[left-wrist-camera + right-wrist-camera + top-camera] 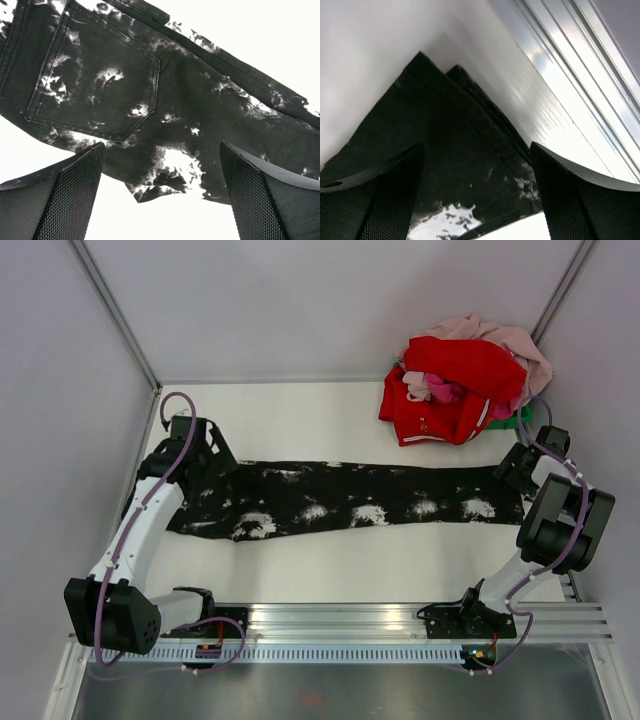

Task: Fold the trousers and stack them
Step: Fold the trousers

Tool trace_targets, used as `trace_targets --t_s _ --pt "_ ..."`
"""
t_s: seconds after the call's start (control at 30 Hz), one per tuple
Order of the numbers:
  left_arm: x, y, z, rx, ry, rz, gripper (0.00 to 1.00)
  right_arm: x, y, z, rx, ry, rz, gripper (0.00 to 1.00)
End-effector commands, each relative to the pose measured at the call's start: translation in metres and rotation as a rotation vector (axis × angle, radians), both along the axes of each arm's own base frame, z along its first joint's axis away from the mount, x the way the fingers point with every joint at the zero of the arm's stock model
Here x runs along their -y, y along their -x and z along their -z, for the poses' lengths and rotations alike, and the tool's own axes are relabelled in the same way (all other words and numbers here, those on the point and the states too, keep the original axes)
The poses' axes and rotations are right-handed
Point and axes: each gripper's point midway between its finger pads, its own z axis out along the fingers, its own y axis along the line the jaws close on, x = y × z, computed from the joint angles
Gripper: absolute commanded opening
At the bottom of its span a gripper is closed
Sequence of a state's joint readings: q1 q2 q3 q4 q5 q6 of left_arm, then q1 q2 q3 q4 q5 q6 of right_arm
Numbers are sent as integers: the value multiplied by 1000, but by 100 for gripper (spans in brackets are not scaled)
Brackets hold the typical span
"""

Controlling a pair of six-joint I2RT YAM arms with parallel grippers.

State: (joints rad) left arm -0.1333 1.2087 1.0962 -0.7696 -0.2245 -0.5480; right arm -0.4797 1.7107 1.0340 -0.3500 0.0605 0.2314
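The trousers (350, 500), black with white blotches, lie flat in a long strip across the table, legs together. Their waist end is at the left and their cuffs at the right. My left gripper (205, 455) hovers over the waist end, open. The left wrist view shows a back pocket and seat of the trousers (125, 75) beyond the gripper (161, 147), nothing between its fingers. Over the cuff end my right gripper (520, 466) also stands open. In the right wrist view the stacked cuff corners (445, 115) lie under that gripper (477, 146).
A pile of red and pink clothes (465, 380) sits in the back right corner, with a bit of green (515, 420) under it. An aluminium rail (400, 625) runs along the near edge, and another along the right wall (580, 75), beside the cuffs. Walls close in left, back and right.
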Motion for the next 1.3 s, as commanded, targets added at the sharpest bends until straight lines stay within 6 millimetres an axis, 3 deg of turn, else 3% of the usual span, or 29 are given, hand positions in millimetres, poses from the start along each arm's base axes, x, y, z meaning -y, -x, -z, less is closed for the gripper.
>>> trace_targets --t_s 0.0,0.23,0.33,0.47,0.53,0.57,0.7,1.0,1.17,1.27 --pt "3 1 1 -4 -1 37 100 9 -14 2 23 3 1 91" --pt "1 6 8 -23 -8 23 100 9 3 26 -79 -22 14 89" --pt "0 6 7 -24 -10 20 100 1 7 33 -84 -56 9 79" --pt "0 6 5 -17 -8 15 100 -3 17 43 -122 -71 23 29" --pt "-1 7 6 -23 -11 13 100 -3 24 48 -149 -74 47 14" --pt "-1 7 7 -23 -13 12 100 -4 24 49 -152 -78 53 1" --pt "-2 8 10 -32 -17 10 100 -5 27 46 -151 -76 57 0" --pt "-6 13 -6 10 -27 -4 100 -4 5 -50 78 2 33 0" --pt "-10 16 -18 39 -38 -13 100 -39 -3 -80 128 63 -97 0" --pt "-10 18 -26 54 -37 -12 100 -65 1 -81 129 51 -164 0"
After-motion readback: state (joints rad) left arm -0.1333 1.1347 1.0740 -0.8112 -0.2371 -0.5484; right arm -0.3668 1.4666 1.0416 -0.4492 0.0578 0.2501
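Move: The trousers' leg hem lies right under the open right gripper, some 2 cm below its finger pads. From that hand, the bleached patch on the leg is about 11 cm left and 6 cm back. The red clothes pile is roughly 21 cm ahead and 14 cm left, and the side rail some 6 cm to the right, level with the hand. From the left gripper, the hem lies about 75 cm right, 3 cm ahead and 16 cm down. Lower the right gripper about 2 cm onto the hem, close the fingers fully so they pinch the cloth near the middle of that edge, then pull straight up some 10 cm. In the last part of the lift, swing the hand about 5 cm left, in over the leg, keeping the pinch. ##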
